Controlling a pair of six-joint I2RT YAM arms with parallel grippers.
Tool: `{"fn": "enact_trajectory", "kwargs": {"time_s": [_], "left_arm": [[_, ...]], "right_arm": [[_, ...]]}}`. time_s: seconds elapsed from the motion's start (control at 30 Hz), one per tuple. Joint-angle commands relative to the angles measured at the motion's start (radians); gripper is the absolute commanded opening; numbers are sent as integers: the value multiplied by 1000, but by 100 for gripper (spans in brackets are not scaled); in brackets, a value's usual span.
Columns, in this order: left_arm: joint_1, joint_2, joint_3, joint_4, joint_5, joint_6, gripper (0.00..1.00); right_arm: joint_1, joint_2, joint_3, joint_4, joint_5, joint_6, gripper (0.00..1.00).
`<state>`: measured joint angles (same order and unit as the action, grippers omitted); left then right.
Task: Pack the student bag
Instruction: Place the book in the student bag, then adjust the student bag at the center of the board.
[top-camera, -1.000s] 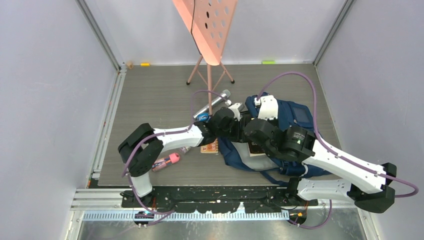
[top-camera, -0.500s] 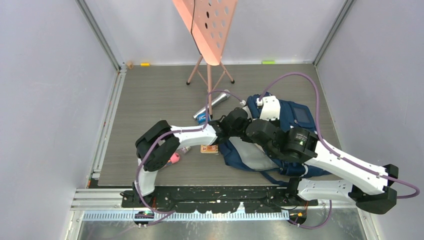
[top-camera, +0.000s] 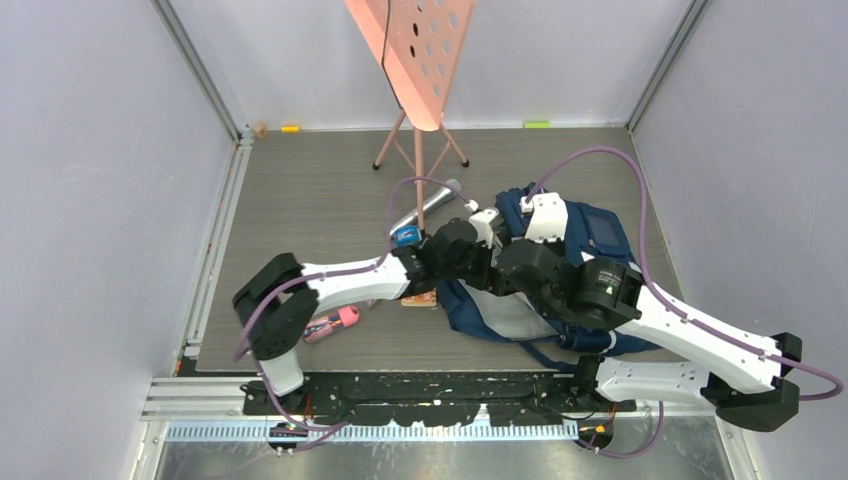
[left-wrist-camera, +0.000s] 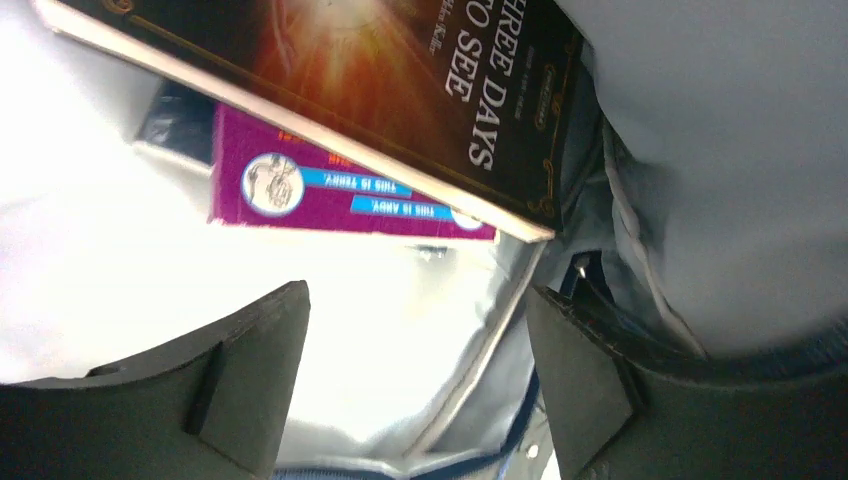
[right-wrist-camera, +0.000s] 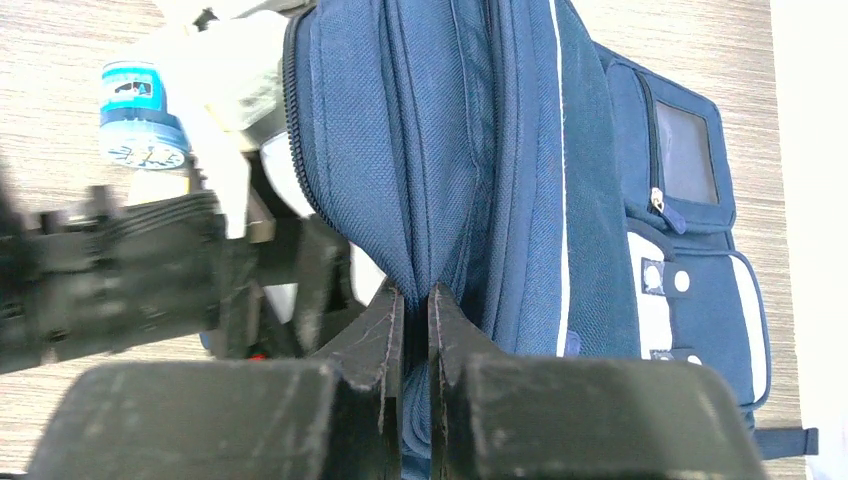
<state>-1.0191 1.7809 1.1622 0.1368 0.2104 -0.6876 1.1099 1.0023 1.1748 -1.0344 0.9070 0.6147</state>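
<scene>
The student bag (top-camera: 592, 232), a navy backpack, lies right of centre with its main opening held apart. My right gripper (right-wrist-camera: 416, 300) is shut on a fold of the bag's navy fabric (right-wrist-camera: 450, 150) at the opening's edge; from above it sits at the bag's top (top-camera: 545, 212). My left gripper (left-wrist-camera: 420, 385) is open and empty, its fingers (left-wrist-camera: 250, 370) inside the bag's pale lining (left-wrist-camera: 120, 260). In front of it lie a dark book (left-wrist-camera: 400, 80) and a purple book (left-wrist-camera: 340, 200) under it. From above, the left gripper (top-camera: 482, 228) is at the bag's mouth.
A silver bottle (top-camera: 428, 205) with a grey cap and a separate blue item (right-wrist-camera: 140, 110) lie just left of the bag. An orange card (top-camera: 420, 298) and a pink item (top-camera: 342, 319) lie by the left arm. A pink music stand (top-camera: 415, 70) stands at the back.
The left arm pushed right into the bag's mouth, then drew back a little. The dark book seen on the opening a second ago no longer shows from above. The right gripper keeps its hold.
</scene>
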Motion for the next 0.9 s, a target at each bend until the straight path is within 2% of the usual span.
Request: {"fn": "enact_trajectory", "kwargs": {"time_s": [0.0,0.23,0.37,0.5,0.67,0.87], "left_arm": [[-4,-181,-69,-60,-85,104,84],[5,-390,-174,-299,-201,161,96],[29,-480,-229,-363,-232,132,100],[56,-518,-278,-329,-201,72,100],[94,-511,-333,-205,-97,1,100],[209,-439,-313,-164,-37,14,100]], "right_arm": [[6,-53,1,137,95,-15,0],[7,-69,-36,175,79,-48,0],[7,-72,-70,181,32,-32,0],[7,-58,-110,188,-48,2,0],[7,-14,-172,224,-156,19,0],[7,-4,-247,193,-285,82,1]]}}
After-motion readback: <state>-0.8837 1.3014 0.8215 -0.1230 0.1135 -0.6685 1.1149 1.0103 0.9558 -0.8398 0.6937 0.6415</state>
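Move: The left hand, empty and half inside the bag's mouth, has the bag's left lip about 10 cm to its left, 7 cm back and 8 cm below. From this hand, the book just put in lies roughly 10 cm to the right and 5 cm down, the orange notebook 19 cm left, 2 cm back. The right hand, gripping the raised flap, has that lip some 16 cm left, 7 cm back, 20 cm below. The left hand backs out of the bag away from the book, going about 14 cm to the left in an arc that rises some 4 cm and sinks again, its fingers spreading to fully open as it comes over the left lip beside the orange notebook. The right hand keeps its pinch on the flap, waits at first, then lowers it roughly 7 cm while drawing it 4 cm left, fingers tipping slightly down. ##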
